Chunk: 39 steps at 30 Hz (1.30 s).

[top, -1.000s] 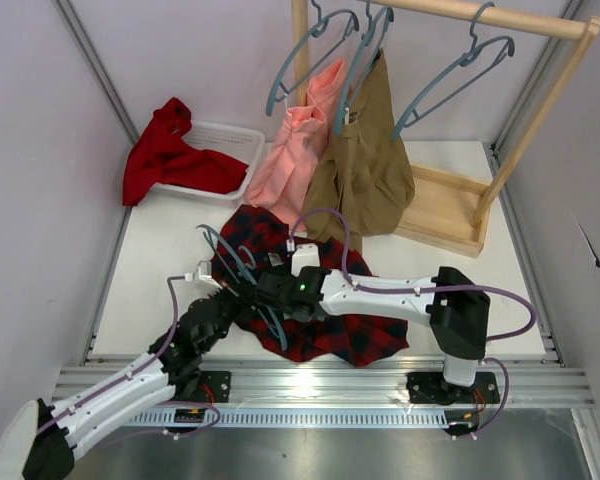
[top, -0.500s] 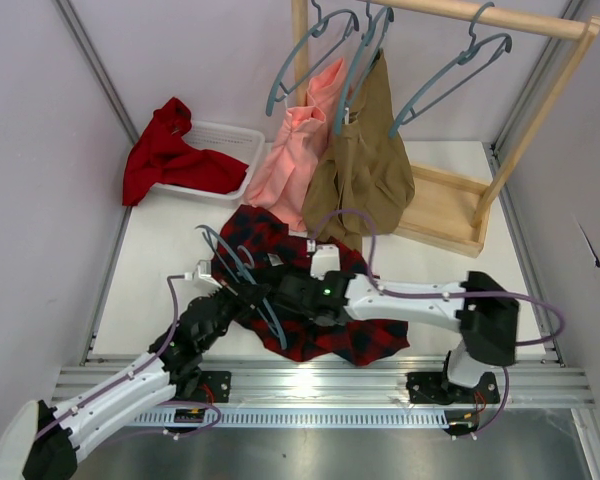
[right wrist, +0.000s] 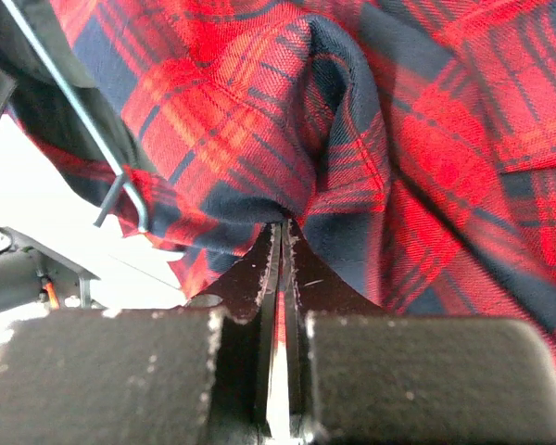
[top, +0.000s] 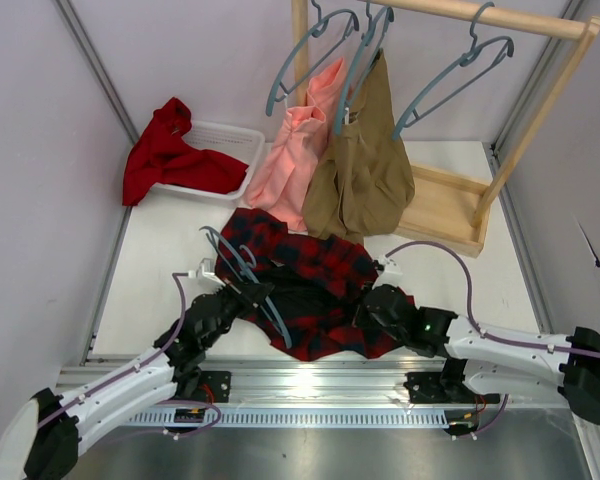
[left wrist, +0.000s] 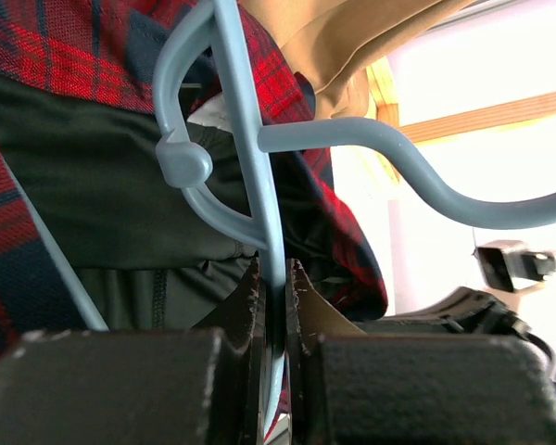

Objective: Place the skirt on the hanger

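The red-and-black plaid skirt (top: 315, 265) lies bunched on the table's near middle, its dark lining (left wrist: 93, 176) showing. The blue-grey hanger (top: 242, 272) lies tilted across the skirt's left side, partly inside the cloth. My left gripper (top: 252, 296) is shut on the hanger (left wrist: 259, 185), its bar pinched between the jaws (left wrist: 275, 278). My right gripper (top: 372, 305) sits low at the skirt's near right edge. In the right wrist view it (right wrist: 283, 232) is shut on a fold of the skirt (right wrist: 426, 139), and a thin bar of the hanger (right wrist: 74, 102) crosses the upper left.
A white basket (top: 230, 135) with a plain red cloth (top: 165, 155) stands at the back left. A wooden rack (top: 450, 215) at the back carries a pink garment (top: 290, 150), a tan garment (top: 365, 160) and other hangers (top: 450, 75).
My right arm has swung from over the skirt's middle to its near right edge and shut on the cloth. The left gripper with the hanger has stayed put.
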{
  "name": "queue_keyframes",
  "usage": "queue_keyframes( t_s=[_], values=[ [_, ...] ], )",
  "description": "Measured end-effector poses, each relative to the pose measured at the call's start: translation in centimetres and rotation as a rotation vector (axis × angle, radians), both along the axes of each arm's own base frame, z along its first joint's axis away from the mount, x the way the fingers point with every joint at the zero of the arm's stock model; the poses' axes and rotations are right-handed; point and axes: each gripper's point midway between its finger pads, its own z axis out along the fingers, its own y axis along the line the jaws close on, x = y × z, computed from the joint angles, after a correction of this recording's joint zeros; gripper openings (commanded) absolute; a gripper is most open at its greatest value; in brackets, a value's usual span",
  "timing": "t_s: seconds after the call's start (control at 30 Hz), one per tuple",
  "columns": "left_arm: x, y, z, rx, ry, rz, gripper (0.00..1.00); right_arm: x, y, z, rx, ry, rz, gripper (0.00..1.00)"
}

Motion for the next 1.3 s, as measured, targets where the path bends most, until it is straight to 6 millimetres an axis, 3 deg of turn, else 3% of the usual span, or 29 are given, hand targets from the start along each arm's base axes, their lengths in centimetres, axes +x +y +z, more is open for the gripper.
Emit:
queue_keyframes(
  t_s=[0.1,0.17,0.23,0.27,0.37,0.5,0.63,0.73,0.87,0.97,1.07,1.3],
  values=[
    [0.1,-0.1,-0.1,0.002,0.003,0.0,0.0,0.3,-0.5,-0.6,0.002,0.006,0.009,0.0],
    [0.2,-0.2,-0.2,0.001,0.004,-0.001,0.0,0.4,-0.4,0.0,-0.034,0.01,0.027,0.13],
    [0.2,-0.2,-0.2,0.0,0.005,0.0,0.0,0.7,0.3,1.7,-0.071,0.006,0.054,0.23],
    [0.2,-0.2,-0.3,0.001,0.007,0.001,0.0,1.0,0.7,3.1,-0.079,-0.007,0.069,0.33],
    [0.3,-0.3,-0.4,0.0,0.011,0.002,0.0,1.6,1.9,8.1,-0.064,-0.065,0.115,0.45],
    [0.4,-0.4,-0.5,0.001,0.013,0.003,0.0,0.7,3.7,13.3,-0.029,-0.142,0.229,0.5],
    [0.5,-0.5,-0.5,-0.002,0.012,0.0,0.0,-0.8,6.0,15.1,-0.07,-0.173,0.358,0.5],
    [0.5,-0.6,-0.4,-0.007,0.009,-0.006,0.0,-1.1,8.5,14.3,-0.18,-0.182,0.455,0.49],
    [0.5,-0.7,0.0,-0.016,0.0,-0.01,0.0,-0.9,10.9,9.8,-0.394,-0.162,0.581,0.47],
    [0.4,-0.6,0.3,-0.022,-0.007,-0.01,0.0,-0.4,10.8,5.8,-0.572,-0.133,0.666,0.46],
    [0.3,-0.5,0.6,-0.028,-0.014,-0.008,0.0,0.0,10.2,3.5,-0.71,-0.118,0.756,0.45],
    [0.3,0.0,0.9,-0.031,-0.02,0.003,0.0,1.0,8.4,2.6,-0.883,-0.173,0.91,0.49]
  ],
)
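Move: About 8 cm to the right hand's left, 1 cm ahead and 2 cm lower, lies the near edge of the skirt's waist. The held hanger's free lower end is some 16 cm left of this hand and 6 cm nearer the base, about level with the fingertips. The brown trousers' hem lies about 20 cm ahead and 2 cm left. From the left hand, the same waist edge is roughly 14 cm right, 5 cm back and 5 cm below. Letting go of the plaid fold, the right hand opens its fingers about halfway and climbs some 15 cm, then swings left and sinks again towards the near waist edge beside the left gripper, easing slightly back right at the end. It turns about 50 degrees counter-clockwise and rolls until its fingers point steeply down, open. The left hand keeps its pinch on the hanger, almost still. ##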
